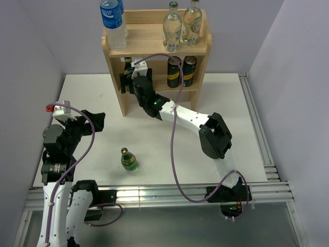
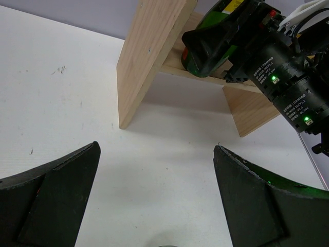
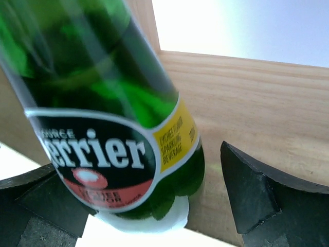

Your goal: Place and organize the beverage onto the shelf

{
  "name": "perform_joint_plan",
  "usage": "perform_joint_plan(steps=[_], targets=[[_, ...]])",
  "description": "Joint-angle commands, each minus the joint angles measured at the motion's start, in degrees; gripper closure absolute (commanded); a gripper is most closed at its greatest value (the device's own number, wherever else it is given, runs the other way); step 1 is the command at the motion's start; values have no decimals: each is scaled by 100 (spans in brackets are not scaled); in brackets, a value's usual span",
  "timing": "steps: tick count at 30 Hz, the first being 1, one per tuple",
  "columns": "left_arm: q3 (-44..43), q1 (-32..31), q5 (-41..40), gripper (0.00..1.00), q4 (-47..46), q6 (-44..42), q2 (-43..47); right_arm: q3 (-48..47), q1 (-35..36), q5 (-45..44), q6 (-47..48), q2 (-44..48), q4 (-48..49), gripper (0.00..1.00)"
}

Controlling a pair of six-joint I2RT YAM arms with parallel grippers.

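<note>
The light wood shelf [image 1: 149, 38] stands at the table's far edge. Two clear glass bottles [image 1: 172, 23] stand on its top right. Two slim dark cans [image 1: 181, 71] stand on the lower tier's right. A green bottle [image 1: 128, 67] sits at the lower tier's left front edge, between the fingers of my right gripper [image 1: 127, 82]. In the right wrist view the bottle [image 3: 103, 92] leans, with a gap to the right finger [image 3: 257, 195]. A second green bottle [image 1: 129, 160] stands on the table. My left gripper [image 1: 95, 121] is open and empty, left of it.
A taller plastic water bottle [image 1: 114, 23] with a blue label stands on the shelf's top left. The left wrist view shows the shelf's side panel [image 2: 149, 56] ahead, with the right arm's wrist [image 2: 288, 77] beside it. Metal rails run along the table's right and near edges.
</note>
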State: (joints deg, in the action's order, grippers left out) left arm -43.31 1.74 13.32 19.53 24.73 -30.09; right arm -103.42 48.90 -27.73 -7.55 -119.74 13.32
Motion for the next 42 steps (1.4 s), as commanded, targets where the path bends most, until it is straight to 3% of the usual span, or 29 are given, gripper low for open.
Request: perform_joint_plan(steps=[1, 24, 42], targets=[[-28, 46, 118, 1, -265, -3, 73, 164, -39, 101, 201, 487, 144, 0], [-28, 72, 100, 1, -265, -3, 126, 629, 260, 154, 333, 1031, 329, 0], [-29, 107, 74, 1, -257, 5, 143, 2632, 1235, -725, -26, 2911, 488, 0]])
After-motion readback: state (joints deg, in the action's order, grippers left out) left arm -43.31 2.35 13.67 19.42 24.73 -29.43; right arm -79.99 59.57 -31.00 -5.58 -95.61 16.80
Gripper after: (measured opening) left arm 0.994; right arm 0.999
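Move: The open right hand is around the lower part of the green bottle on the middle shelf, that bottle's middle roughly 2 cm left and 3 cm above. The last green bottle on the table lies some 30 cm back, 4 cm left and 11 cm below. The two black cans stand 3 cm ahead, about 16 and 22 cm right, nearly level. From the left hand, the table bottle is roughly 9 cm back, 12 cm right and 12 cm below. The right hand, already open, backs about 13 cm off the shelved green bottle, rising about 5 cm. ##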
